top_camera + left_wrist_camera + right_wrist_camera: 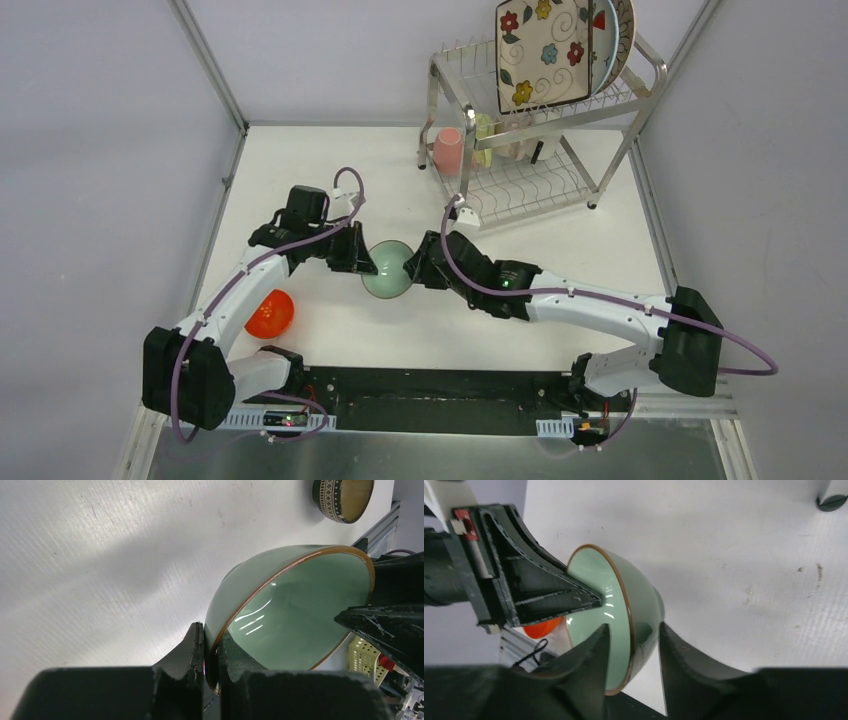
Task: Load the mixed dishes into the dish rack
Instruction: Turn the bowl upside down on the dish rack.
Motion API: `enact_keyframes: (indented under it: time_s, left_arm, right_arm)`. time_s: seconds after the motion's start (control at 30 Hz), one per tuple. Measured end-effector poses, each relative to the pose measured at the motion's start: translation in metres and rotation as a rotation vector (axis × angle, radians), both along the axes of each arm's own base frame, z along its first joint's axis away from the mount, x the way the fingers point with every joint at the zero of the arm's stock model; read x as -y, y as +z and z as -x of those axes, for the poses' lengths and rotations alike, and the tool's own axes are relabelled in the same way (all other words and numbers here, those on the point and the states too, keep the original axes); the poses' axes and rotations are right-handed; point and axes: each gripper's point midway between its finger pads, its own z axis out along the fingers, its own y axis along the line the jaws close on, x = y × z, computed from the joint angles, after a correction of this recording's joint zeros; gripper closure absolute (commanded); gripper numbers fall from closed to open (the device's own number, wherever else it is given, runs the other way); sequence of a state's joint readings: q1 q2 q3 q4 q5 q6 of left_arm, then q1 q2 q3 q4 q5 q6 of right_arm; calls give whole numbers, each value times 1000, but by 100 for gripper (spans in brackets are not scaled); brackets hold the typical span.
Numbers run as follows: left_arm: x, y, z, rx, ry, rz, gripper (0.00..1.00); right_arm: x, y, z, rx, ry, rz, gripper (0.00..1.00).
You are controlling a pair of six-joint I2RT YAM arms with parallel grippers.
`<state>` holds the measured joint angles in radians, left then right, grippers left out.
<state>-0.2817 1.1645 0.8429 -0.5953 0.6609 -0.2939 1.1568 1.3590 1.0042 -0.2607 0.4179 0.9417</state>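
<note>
A mint bowl (388, 270) with a brown rim hangs tipped on its side above the table between both grippers. My left gripper (368, 265) is shut on the bowl's rim (216, 642), one finger inside and one outside. The right gripper (631, 635) straddles the opposite rim of the mint bowl (639, 595), open, with gaps beside the wall. The dish rack (445, 75) stands at the back right; a square floral plate (545, 50) and a round plate (622, 30) stand on its top tier. An orange bowl (269, 313) lies on the table by the left arm.
A pink cup (447, 150) and pale cups (490, 140) sit at the rack's lower tier. A brown patterned bowl (343, 497) lies on the table in the left wrist view. Grey walls close in the table on both sides.
</note>
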Motion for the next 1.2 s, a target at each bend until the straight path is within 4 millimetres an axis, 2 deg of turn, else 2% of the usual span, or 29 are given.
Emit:
enact_keyframes:
  time_s: [0.13, 0.27, 0.5, 0.7, 0.87, 1.03, 1.2]
  left_arm:
    - [-1, 2, 3, 2, -2, -2, 100]
    - [-2, 7, 4, 23, -1, 2, 100]
    - [-2, 13, 5, 44, -1, 9, 100]
    - [-2, 16, 6, 57, -5, 14, 100]
    - [-2, 16, 6, 58, -7, 15, 100]
    - [0, 17, 7, 55, -13, 22, 100]
    - [0, 18, 8, 53, -20, 28, 100]
  right_arm:
    - [-5, 4, 1, 11, 18, -30, 26]
    - [-1, -4, 6, 12, 44, -34, 16]
    - [-5, -9, 12, 12, 127, -61, 10]
    - [-2, 5, 13, 77, 224, -81, 10]
    - [12, 29, 14, 232, 328, -8, 10]
    - [33, 37, 6, 481, 471, 216, 11]
    - [49, 56, 3, 763, 598, 371, 11]
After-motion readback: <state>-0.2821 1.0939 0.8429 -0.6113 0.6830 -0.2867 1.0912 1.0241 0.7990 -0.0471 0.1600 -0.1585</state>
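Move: The green bowl hangs between the hands, its middle about 4 cm right of the left hand, 1 cm back and 2 cm below; from the right hand it is some 4 cm left, level in reach, 3 cm below. From the right hand, the rack's nearest foot is about 9 cm right, 5 cm ahead; the brown bowl is 23 cm right, 3 cm back. The orange bowl lies 20 cm left and 9 cm back of the left hand. Right hand opens off the rim, retreats about 6 cm up, 5 right, wrist swinging 60 degrees; left keeps pinching. ##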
